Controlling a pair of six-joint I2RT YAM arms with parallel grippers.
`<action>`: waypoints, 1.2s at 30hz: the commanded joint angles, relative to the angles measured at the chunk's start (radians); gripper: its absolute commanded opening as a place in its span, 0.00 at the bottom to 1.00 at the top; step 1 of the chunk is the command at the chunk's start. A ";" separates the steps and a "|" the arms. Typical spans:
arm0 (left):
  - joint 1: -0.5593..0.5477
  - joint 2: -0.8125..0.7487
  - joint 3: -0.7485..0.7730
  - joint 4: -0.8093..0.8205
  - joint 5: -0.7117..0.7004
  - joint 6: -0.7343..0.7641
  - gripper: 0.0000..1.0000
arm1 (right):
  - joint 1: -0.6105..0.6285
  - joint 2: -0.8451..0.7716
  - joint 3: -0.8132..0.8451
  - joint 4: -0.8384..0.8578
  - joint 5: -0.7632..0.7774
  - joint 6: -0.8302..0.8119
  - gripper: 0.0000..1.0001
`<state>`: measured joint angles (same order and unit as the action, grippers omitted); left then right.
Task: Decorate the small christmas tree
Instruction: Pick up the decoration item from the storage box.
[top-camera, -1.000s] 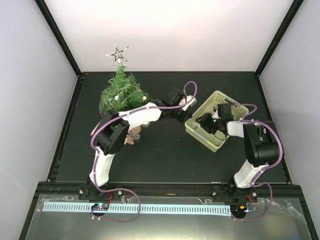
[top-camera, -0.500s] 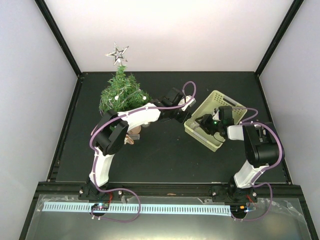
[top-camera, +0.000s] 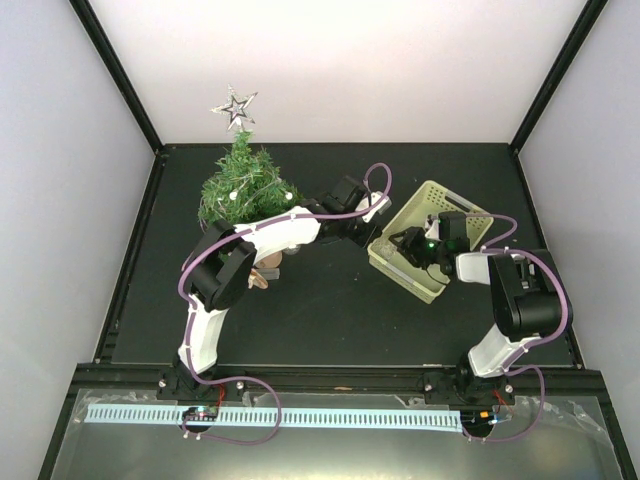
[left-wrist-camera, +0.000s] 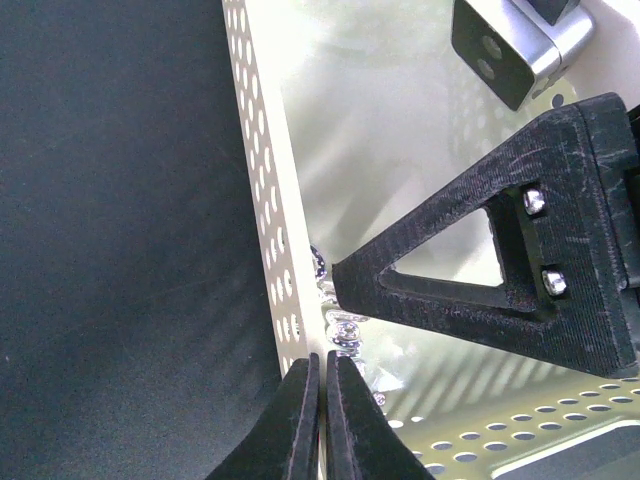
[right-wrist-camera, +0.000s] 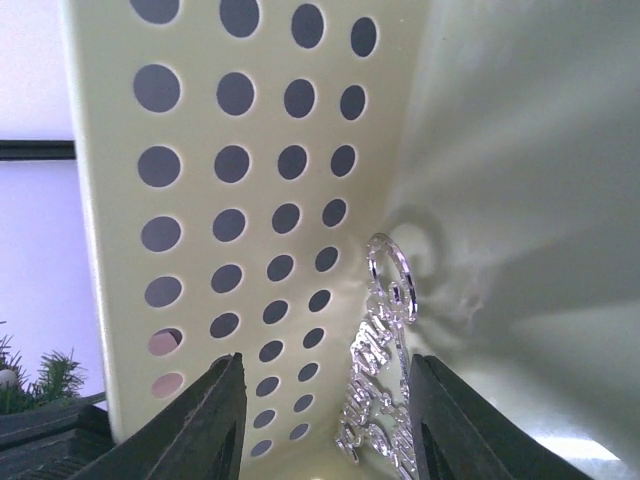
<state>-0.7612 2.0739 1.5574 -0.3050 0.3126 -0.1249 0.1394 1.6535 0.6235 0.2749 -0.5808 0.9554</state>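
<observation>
The small christmas tree stands at the table's back left, with a silver star on top and small white beads on its needles. A pale yellow perforated basket sits right of centre. My left gripper is shut, its tips meeting at the basket's left wall; whether they pinch the rim I cannot tell. My right gripper is open inside the basket. A silver glittery ornament with a ring stands between its fingers, close to the right finger.
Small wood-coloured pieces lie under the left arm's elbow. Black frame posts and pale walls close in the dark table on three sides. The right gripper's black finger crosses the left wrist view above the basket floor.
My right gripper has risen slightly inside the basket. The left arm and the tree have not moved.
</observation>
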 joint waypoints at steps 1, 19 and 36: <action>-0.018 -0.006 -0.031 -0.057 0.018 -0.003 0.02 | 0.019 -0.019 -0.020 0.033 -0.079 -0.007 0.46; -0.018 -0.019 -0.037 -0.064 0.010 0.000 0.03 | 0.012 0.052 -0.023 0.007 -0.074 -0.054 0.38; -0.018 -0.026 -0.041 -0.067 0.003 0.004 0.03 | 0.002 0.046 0.029 -0.117 0.076 -0.225 0.01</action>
<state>-0.7631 2.0609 1.5398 -0.3035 0.3126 -0.1272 0.1444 1.6970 0.6598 0.1349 -0.5243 0.7532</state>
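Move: The silver decoration lies on the storage box's floor along its far-left holed wall, its middle about 3 cm back, 2 cm left and 3 cm below the right hand, with its loop end nearer the fingertips. From that hand, the box's left corner is some 6 cm left and 4 cm back, and the rim spot held by the left fingers about 4 cm left, level fore and aft. From the left hand the decoration lies roughly 4 cm right, 1 cm back and 6 cm below. With its fingers still half open, the right hand first eases about 1 cm up and left towards the holed wall, then dips some 3.5 cm down beside it onto the decoration, edging slightly back and then about 2 cm to the right while the fingers tip some 10 degrees more steeply downward. At the bottom the fingers shut almost fully and pinch the stem just below the loop, while the left hand stays put and keeps its pinch on the box rim. ##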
